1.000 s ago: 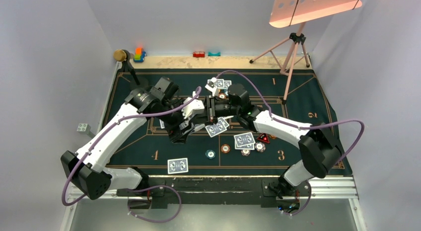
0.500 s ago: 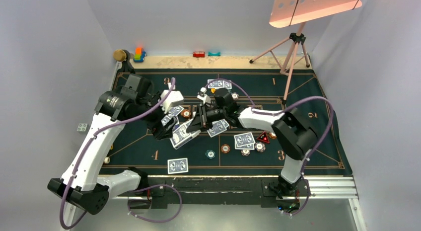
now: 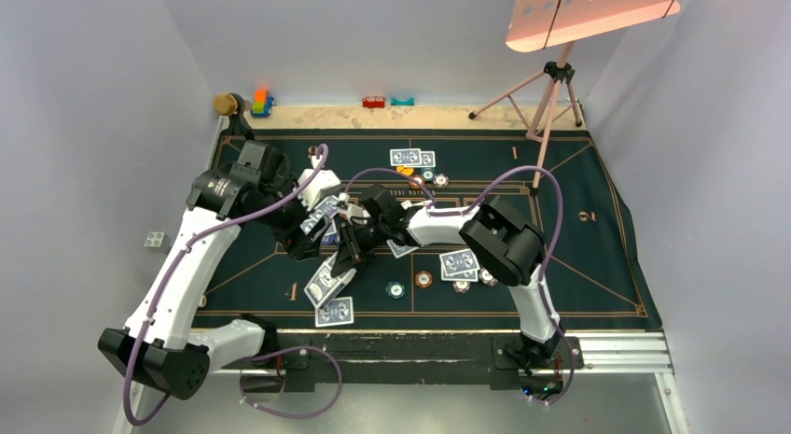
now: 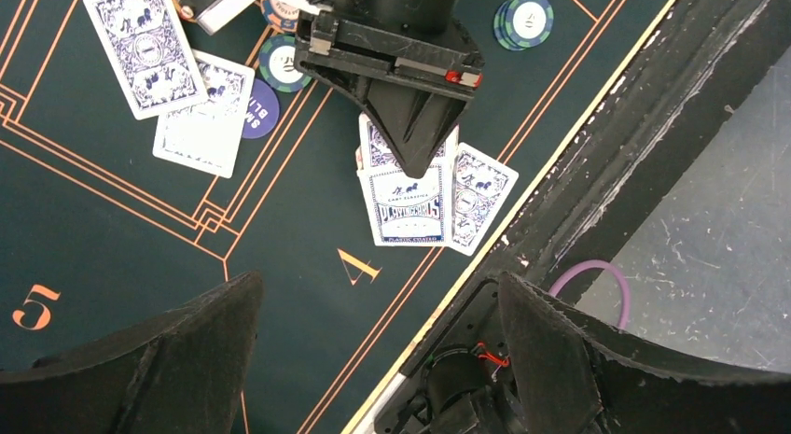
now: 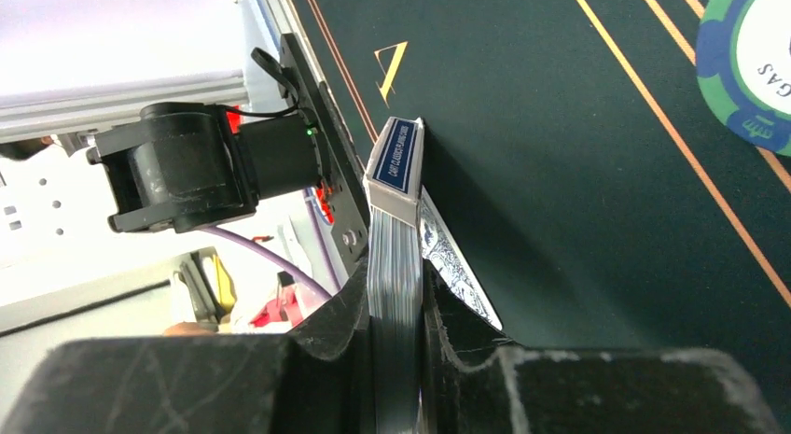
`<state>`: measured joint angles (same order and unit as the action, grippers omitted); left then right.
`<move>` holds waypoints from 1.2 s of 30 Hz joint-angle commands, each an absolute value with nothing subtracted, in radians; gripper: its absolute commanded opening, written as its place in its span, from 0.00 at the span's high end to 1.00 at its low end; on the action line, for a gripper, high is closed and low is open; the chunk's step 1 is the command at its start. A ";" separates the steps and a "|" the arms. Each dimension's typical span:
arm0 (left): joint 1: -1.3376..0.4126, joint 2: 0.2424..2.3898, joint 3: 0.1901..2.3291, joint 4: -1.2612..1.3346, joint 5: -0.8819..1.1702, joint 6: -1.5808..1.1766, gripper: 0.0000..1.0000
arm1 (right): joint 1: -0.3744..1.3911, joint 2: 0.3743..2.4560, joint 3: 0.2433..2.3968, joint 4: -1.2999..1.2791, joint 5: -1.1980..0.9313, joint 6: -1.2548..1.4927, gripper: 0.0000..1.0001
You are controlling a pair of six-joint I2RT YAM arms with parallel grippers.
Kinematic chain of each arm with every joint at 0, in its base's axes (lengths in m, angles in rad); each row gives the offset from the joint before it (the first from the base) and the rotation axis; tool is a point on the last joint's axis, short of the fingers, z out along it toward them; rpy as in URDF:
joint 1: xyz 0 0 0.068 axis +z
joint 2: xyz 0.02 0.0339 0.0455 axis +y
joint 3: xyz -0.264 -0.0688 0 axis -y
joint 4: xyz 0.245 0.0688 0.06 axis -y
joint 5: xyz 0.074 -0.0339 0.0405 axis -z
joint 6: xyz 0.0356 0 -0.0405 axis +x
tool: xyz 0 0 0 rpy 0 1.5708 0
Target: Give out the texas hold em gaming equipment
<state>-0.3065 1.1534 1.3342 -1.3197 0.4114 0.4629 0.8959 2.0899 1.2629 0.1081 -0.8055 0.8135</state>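
Note:
My right gripper point(image 3: 347, 250) is shut on a deck of blue-backed playing cards point(image 5: 395, 219), clamped on edge between its fingers point(image 5: 350, 303). From the left wrist the deck point(image 4: 407, 203) hangs low over the green mat near the "4" mark, with one loose card point(image 4: 480, 196) lying beside it. My left gripper point(image 4: 373, 359) is open and empty, a short way left of the deck. Two more cards point(image 4: 145, 47) lie flat further up the mat, with a blue chip point(image 4: 265, 109) and a teal chip point(image 4: 280, 64) next to them.
Other cards point(image 3: 411, 158) lie at the far middle, and a pair point(image 3: 459, 262) at the right with chips point(image 3: 423, 279) and a teal chip point(image 3: 395, 289). The mat's near edge and black rail point(image 4: 597, 173) run close to the deck. A tripod point(image 3: 546, 107) stands at the back right.
My left gripper stayed open and drew back to the left. The right gripper carried the deck left and toward the near edge, down to the "4" mark.

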 commanded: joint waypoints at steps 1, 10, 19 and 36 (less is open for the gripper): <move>-0.298 1.133 1.306 -1.259 0.371 0.427 0.00 | 0.888 2.087 1.261 0.127 -0.811 0.792 0.80; -0.298 1.129 1.256 -1.198 0.339 0.413 0.00 | 0.890 1.963 1.224 -0.136 -0.621 0.636 0.26; -0.298 1.103 1.237 -1.155 0.286 0.375 0.00 | 0.891 1.769 1.253 -0.357 -0.474 0.540 0.18; -0.298 1.095 1.144 -1.048 0.251 0.256 0.00 | 0.743 1.346 1.300 -0.671 -0.009 0.431 0.14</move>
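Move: The deck is still pinched in the right hand, tilted close above the table. The face-down cards it is going beside lie about 10 cm back and 1 cm left of that hand, 6 cm below it. At the same depth below, the green chip stack lies about 6 cm back and 13 cm right, and the numeral 1 about 6 cm back and 10 cm left. From the left hand, the face-down cards lie about 10 cm back, 5 cm right and 20 cm below. The deck is let go at the far edge of the face-down cards as the right fingers open wide and the hand dips about 2 cm while starting right. The right hand then leaves it, climbing to about 15 cm above its start, some 14 cm right and finally 6 cm forward, fingers swinging about 45 degrees to point more forward and down. The open left hand eases forward and down roughly 3 cm each, turning slightly counter-clockwise. ##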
